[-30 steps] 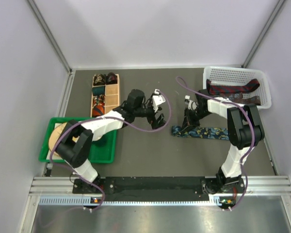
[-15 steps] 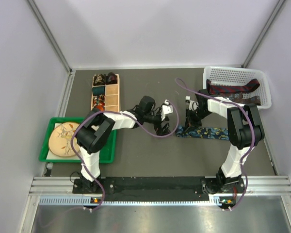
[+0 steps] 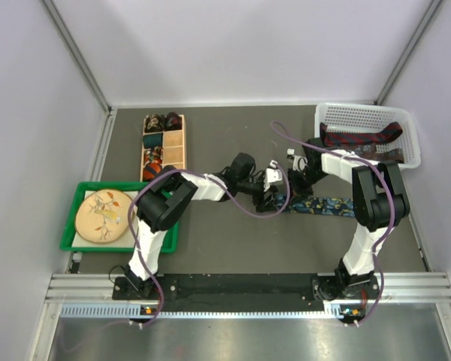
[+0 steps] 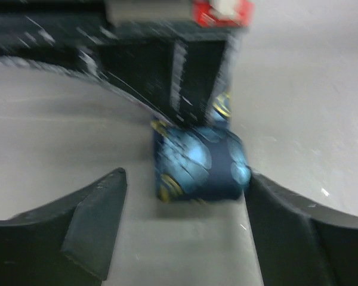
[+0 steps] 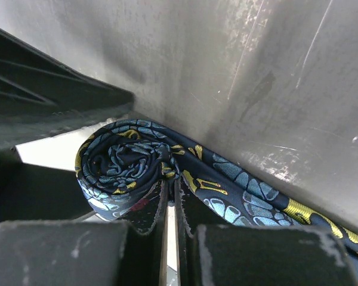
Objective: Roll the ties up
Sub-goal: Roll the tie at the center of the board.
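Observation:
A dark blue tie (image 3: pixel 325 204) with blue and yellow print lies flat on the grey table, its left end wound into a small roll (image 5: pixel 122 164). My right gripper (image 5: pixel 170 182) is shut, its tips pushed into the crease where the roll meets the flat part. No fabric shows in the thin slit between its fingers. My left gripper (image 4: pixel 186 179) is open on the roll's other side, and the roll (image 4: pixel 198 161) lies just ahead between its fingers (image 4: pixel 95 217), close to the right one. From above, the left gripper (image 3: pixel 268 197) and the right gripper (image 3: pixel 292 188) nearly meet.
A white basket (image 3: pixel 368 113) at the back right holds dark red patterned ties (image 3: pixel 361 138). A wooden divided box (image 3: pixel 174 141) at the back left holds small coiled ties. A green tray (image 3: pixel 165 235) with a round decorated plate (image 3: pixel 104 216) sits at the near left.
My left arm has swung right, from beside the wooden box to the rolled end of the tie, uncovering the plate. Its jaws have narrowed slightly. The right arm has stayed put.

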### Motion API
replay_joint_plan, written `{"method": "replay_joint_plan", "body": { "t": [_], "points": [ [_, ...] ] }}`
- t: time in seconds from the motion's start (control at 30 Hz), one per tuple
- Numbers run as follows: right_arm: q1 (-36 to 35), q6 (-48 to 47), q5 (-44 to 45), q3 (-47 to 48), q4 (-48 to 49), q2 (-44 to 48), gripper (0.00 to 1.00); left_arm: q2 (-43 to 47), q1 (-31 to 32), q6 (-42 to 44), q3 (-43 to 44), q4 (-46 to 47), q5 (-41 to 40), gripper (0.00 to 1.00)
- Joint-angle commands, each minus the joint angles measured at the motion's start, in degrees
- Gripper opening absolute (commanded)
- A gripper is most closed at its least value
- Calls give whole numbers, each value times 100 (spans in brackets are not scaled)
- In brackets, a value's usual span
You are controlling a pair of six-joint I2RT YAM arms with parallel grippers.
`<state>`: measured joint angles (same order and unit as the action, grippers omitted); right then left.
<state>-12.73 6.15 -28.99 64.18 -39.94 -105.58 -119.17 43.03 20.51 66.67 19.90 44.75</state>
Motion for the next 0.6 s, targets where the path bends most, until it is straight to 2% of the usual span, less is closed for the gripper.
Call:
{"method": "replay_joint_plan", "body": {
  "t": [0.0, 0.03, 0.17, 0.27, 0.43, 0.57],
  "points": [
    [-72, -255, 693, -81, 66, -261, 0, -220, 162, -21, 636, -3, -159, 73],
    [-72, -272, 685, -81, 57, -270, 0, -255, 206, -21, 723, -73, -195, 67],
    [-72, -264, 544, -90, 92, -270, 0, -317, 294, 172, 891, -529, -327, 60],
    [-72, -237, 448, -81, 144, -314, 0, -334, 329, 330, 909, -916, -441, 56],
    [-106, -255, 193, -73, 250, -349, 0, -247, 329, 515, 558, -1058, -564, 51],
    [-255, -281, -280, -125, 434, -341, 0, -63, 329, 664, 303, -1181, -678, 38]
  ]
}}
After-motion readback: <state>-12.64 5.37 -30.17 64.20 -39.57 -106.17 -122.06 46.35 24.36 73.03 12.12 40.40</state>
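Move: The tie's rolled end sits just to the right of the open left fingers, about 3 cm off, level fore and aft and 1 cm lower. The flat tail runs on to the right, its middle roughly 17 cm from the left hand and 2 cm down; the white basket is some 29 cm right and 19 cm ahead. From the right fingers, which pinch the tie beside the roll, the rolled end lies about 3 cm left at the same height. Bring the left gripper right about 2.5 cm over the rolled end, closing the fingers from wide to roughly half open so they come onto the roll's front and back edges. Then ease back half a centimetre while sinking about 1 cm and dipping the fingertips some 5 degrees. Keep the right fingers shut on the tie beside the roll, holding still. ##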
